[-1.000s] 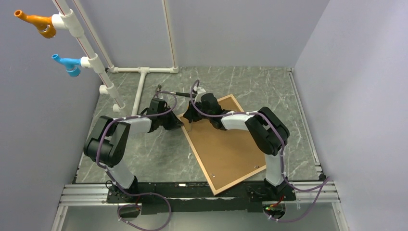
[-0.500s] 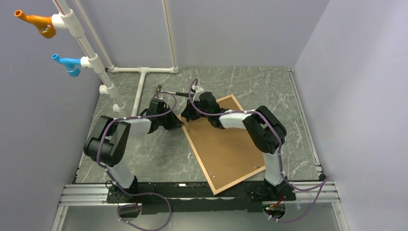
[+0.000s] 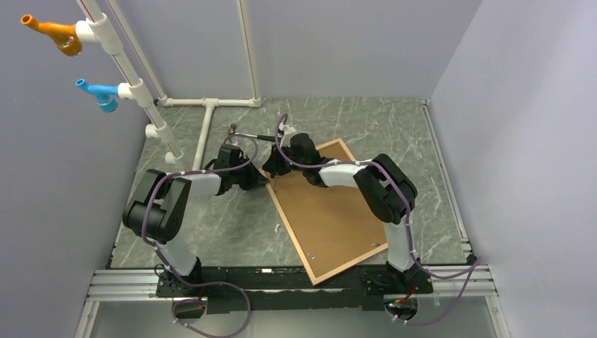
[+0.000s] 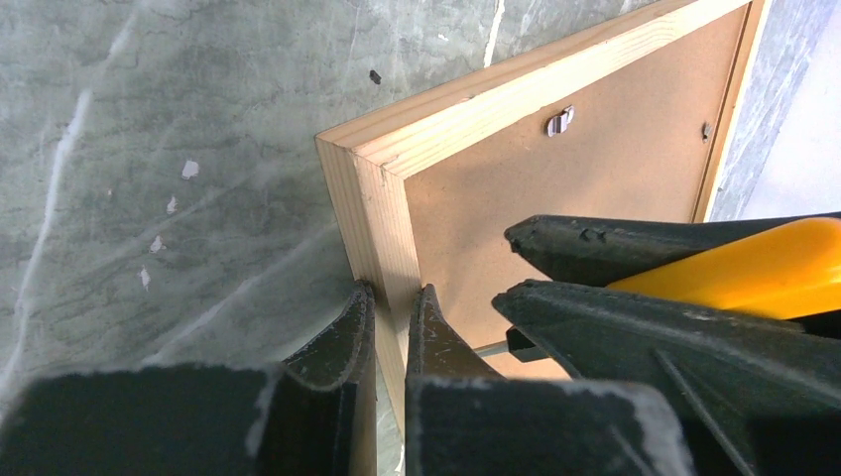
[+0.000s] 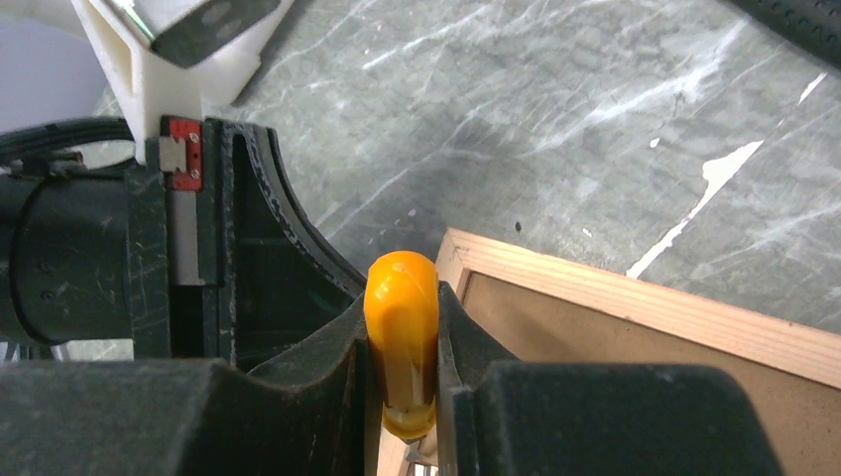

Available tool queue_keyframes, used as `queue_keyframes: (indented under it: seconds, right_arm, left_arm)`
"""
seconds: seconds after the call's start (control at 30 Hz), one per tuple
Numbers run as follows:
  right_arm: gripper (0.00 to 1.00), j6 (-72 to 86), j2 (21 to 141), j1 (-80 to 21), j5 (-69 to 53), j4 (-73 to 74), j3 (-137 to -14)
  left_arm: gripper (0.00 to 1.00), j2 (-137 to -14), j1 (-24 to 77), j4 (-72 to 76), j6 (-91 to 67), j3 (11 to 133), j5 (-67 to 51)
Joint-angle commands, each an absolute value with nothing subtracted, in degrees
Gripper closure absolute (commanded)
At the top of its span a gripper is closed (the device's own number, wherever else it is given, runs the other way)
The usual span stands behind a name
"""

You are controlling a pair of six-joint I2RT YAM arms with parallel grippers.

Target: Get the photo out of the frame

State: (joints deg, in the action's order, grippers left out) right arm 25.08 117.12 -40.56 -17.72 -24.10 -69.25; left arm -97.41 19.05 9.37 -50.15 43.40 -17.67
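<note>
The frame [image 3: 352, 265] of light wood lies face down on the table, and the photo's brown back [image 3: 327, 211] fills it; the printed side is hidden. At the far-left corner my left gripper [image 3: 255, 179] is shut on the wooden border [image 4: 382, 213], one finger outside it and one on the brown back [image 4: 595, 169]. My right gripper [image 3: 273, 169] hovers over that same corner, shut on an orange tool handle [image 5: 401, 317]. The handle [image 4: 754, 268] points down at the back; its thin metal shaft [image 4: 491, 349] shows beside my left fingers. A small metal tab [image 4: 560, 121] sits on the back near the border.
A white pipe structure [image 3: 204, 134] stands at the back left, with an orange fitting [image 3: 53, 34] and a blue one [image 3: 98, 93] high up. A thin dark tool [image 3: 246, 134] lies behind the grippers. Walls close in left, right and behind.
The right arm has drifted slightly to the left over the frame's corner. Both grips and the frame are unchanged.
</note>
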Motion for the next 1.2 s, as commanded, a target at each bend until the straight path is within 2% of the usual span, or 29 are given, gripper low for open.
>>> queue_keyframes:
  seconds: [0.0,0.67,0.9,1.17]
  right_arm:
    - [1.00,23.8,116.9,-40.8,-19.3,-26.8,-67.6]
    - [1.00,16.5,112.0,-40.8,-15.8,-18.2,-63.6]
    - [1.00,14.8,109.1,-40.8,-9.6,-15.3,-62.6]
    - [1.00,16.3,99.9,-40.6,-8.2,-12.5,-59.8]
  left_arm:
    - [1.00,-100.3,19.3,6.8,-48.3,41.7,-18.3]
    - [1.00,-100.2,18.7,6.7,-48.1,41.6,-18.4]
    - [1.00,-100.3,18.6,7.0,-48.3,41.7,-18.9]
    - [1.00,-100.6,18.6,10.8,-49.8,41.5,-20.8]
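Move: The right hand holds the screwdriver above the frame's far-left corner; the metal tab by the left rail lies about 4 cm back, 1 cm right and 6 cm below. The corner is roughly 2 cm ahead and 4 cm left; the far-rail tab 2 cm ahead, 4 cm right, both some 5 cm lower. From the left hand, pinching the left rail, the left-rail tab sits about 3 cm back, 4 cm right and 1 cm lower. The right hand dips slightly, then draws the screwdriver about 5 cm right from the tab, left still pinching the rail. ##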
